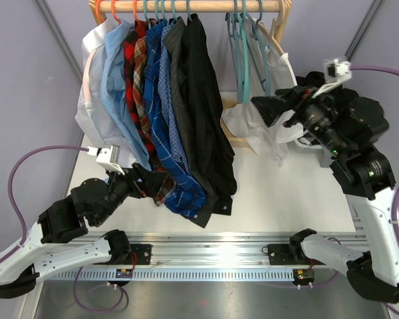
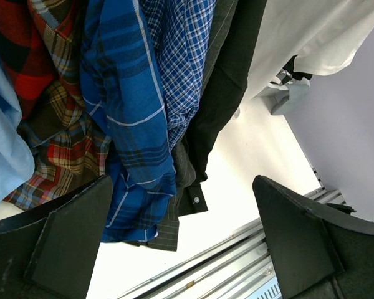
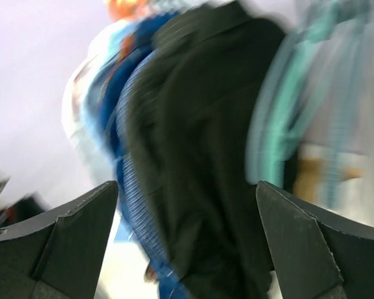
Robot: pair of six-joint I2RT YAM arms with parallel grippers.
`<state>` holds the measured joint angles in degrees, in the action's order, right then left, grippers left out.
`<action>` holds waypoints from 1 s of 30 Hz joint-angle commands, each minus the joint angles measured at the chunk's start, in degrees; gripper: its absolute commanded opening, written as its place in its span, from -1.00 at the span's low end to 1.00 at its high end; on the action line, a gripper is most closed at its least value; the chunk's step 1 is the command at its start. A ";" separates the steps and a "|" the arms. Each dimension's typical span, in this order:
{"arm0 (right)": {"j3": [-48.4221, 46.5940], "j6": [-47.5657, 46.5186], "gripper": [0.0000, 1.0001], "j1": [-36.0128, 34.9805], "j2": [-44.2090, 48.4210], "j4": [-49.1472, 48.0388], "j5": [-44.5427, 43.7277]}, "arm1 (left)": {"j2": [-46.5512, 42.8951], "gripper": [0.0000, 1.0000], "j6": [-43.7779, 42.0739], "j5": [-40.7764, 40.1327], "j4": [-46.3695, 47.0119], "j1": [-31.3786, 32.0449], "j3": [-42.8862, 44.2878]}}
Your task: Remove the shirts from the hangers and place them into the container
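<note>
Shirts hang in a row on the rod: white (image 1: 93, 73), light blue (image 1: 116, 86), red plaid (image 1: 138, 73), blue plaid (image 1: 161, 106), dark grey (image 1: 179, 80) and black (image 1: 203, 100). Several bare teal hangers (image 1: 243, 53) hang to their right. Behind those, white clothing hangs. My left gripper (image 1: 149, 183) is open at the lower hems; in its wrist view the blue plaid hem (image 2: 137, 187) hangs just beyond the left gripper (image 2: 184, 187). My right gripper (image 1: 266, 109) is open beside the white clothing. Its blurred wrist view has the right gripper (image 3: 187, 187) facing the black shirt (image 3: 206, 156). The container is partly in view behind my right gripper.
The wooden rod (image 1: 186, 5) spans the back, with a curved wooden rack frame (image 1: 279, 46) at its right end. The white table (image 1: 279, 193) runs to a metal rail (image 1: 213, 242) at the near edge. Lilac walls stand on both sides.
</note>
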<state>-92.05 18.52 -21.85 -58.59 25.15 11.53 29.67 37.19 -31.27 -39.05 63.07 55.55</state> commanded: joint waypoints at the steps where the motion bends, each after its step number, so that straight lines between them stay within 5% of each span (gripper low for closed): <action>1: -5.14 -7.08 0.99 -9.50 -3.98 4.20 -2.10 | 1.09 0.98 -1.42 0.94 4.33 0.21 0.52; 3: -7.08 -10.68 0.99 -18.47 -6.87 5.17 -9.93 | 1.18 0.98 -1.33 1.12 4.24 0.21 0.87; 9: -17.97 -13.68 0.99 -27.54 -15.94 8.25 -16.36 | -0.31 0.98 -0.89 1.03 3.63 0.21 0.79; 17: -20.37 -14.04 0.99 -32.20 -19.29 4.93 -4.60 | -1.55 0.98 -1.59 1.30 3.45 0.21 0.88; 30: -10.88 -11.32 0.99 -36.77 -15.16 -0.97 -0.55 | -4.18 0.97 -0.63 2.43 4.15 0.30 -2.02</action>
<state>-104.33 6.44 -57.32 -76.01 27.99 8.05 26.81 36.49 -30.06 -37.58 63.07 54.65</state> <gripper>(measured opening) 0.993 0.987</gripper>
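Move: The black shirt's middle hangs about 14 cm to the right hand's left, 7 ahead and 17 below. The dark grey shirt lies just beyond it, some 20 cm left of that hand, 7 ahead and 17 below; the empty teal hangers hang about 6 cm left, 14 ahead and slightly above, and the white shirt 3 cm right, 12 ahead, lower down. From the left hand, the black shirt is roughly 15 cm right and 17 ahead, near its height. Heading across the near side of the black shirt, the right hand sweeps about 19 cm to its left, fast at first and then slowing, while drawing back some 7 cm towards the base. It turns about 30 degrees counter-clockwise, its left side dipping a little, fingers staying wide open; no grip on any cloth can be seen. ##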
